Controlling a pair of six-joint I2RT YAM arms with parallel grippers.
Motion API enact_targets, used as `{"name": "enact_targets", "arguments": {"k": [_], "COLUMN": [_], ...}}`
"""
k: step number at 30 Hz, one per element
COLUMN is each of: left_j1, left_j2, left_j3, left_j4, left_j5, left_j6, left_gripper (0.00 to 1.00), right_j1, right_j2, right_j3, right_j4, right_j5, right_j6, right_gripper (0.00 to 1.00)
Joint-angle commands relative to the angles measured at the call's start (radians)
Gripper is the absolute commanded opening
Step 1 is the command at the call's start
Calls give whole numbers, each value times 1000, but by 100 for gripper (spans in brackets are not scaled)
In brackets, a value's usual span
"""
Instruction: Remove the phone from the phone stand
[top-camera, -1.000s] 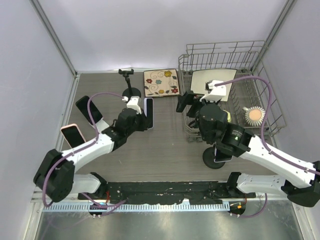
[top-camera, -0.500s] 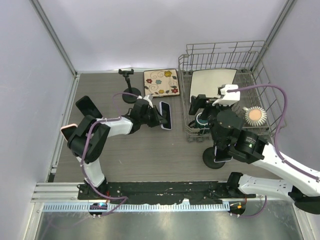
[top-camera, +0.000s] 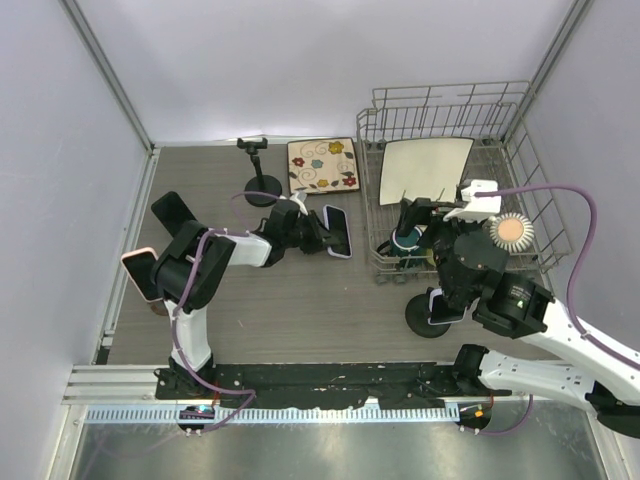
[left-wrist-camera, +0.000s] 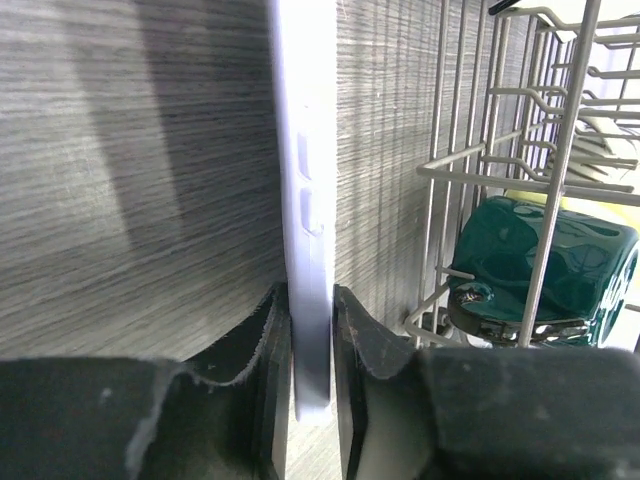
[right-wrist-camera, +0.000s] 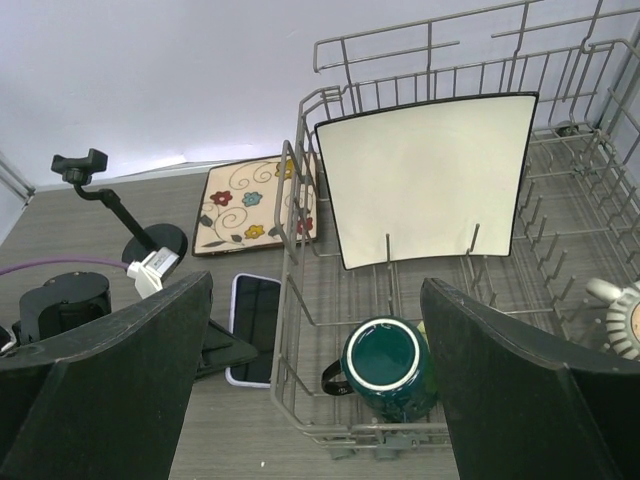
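Observation:
The phone (top-camera: 338, 231), in a lavender case, is held tilted, screen up, just over the table just left of the dish rack (top-camera: 530, 200). My left gripper (top-camera: 318, 235) is shut on its near end. In the left wrist view the fingers (left-wrist-camera: 362, 330) pinch the phone's edge (left-wrist-camera: 305, 180) from both sides. The black phone stand (top-camera: 262, 186) stands behind at the back left, its clamp (top-camera: 253, 145) empty. My right gripper (top-camera: 418, 222) hovers open above the rack. The right wrist view shows the phone (right-wrist-camera: 257, 313) between its wide fingers (right-wrist-camera: 315, 285).
The rack holds a white plate (top-camera: 425, 170), a green mug (top-camera: 405, 240) and a striped cup. A floral tile (top-camera: 322, 165) lies at the back. A black phone (top-camera: 178, 218) and a pink phone (top-camera: 145, 272) lie at the left. A second stand (top-camera: 428, 320) carries another phone (top-camera: 447, 303).
My left gripper has carried the phone to the right and still holds it tilted beside the rack. My right arm has drawn back to the right over the rack.

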Motion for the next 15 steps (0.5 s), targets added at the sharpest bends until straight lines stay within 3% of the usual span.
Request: {"name": "enact_targets", "arguments": {"k": [1,3,11,15], "left_j1": [-5,-7,-5,-3], "left_j2": [-9,-40,-124,-170], "left_j3": [-26,-40,-29,-3], "left_j4": [51,25,-194,-302], "left_j5": [28,13,-87,-150], "left_j6": [1,14,137,203], "left_gripper": [31,43,75,99], "right_j1": [-6,-4,-6,-6], "right_j2": [19,32,85,143], "right_j3": [27,37,85,157], "right_j4": [-6,-16,-79,-241], "right_j5": [14,7,-17,-11], "right_j6": [-6,-6,20,65], "right_gripper": [90,90,91,96]}}
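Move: The left fingers already pinch the phone's near left edge, with the phone tilted low over the table; its middle is about 4 cm ahead, 3 right and 2 below. From that hand, the phone stand is some 15 cm ahead and 16 left, the flowered tile 21 ahead and 1 left, and the green mug about 20 right and 2 ahead. From the right hand, the phone is roughly 15 cm ahead, 22 left and 34 below. Left fingers open wide, releasing the phone, and back off left about 2 cm; the right hand sinks 2 cm. ##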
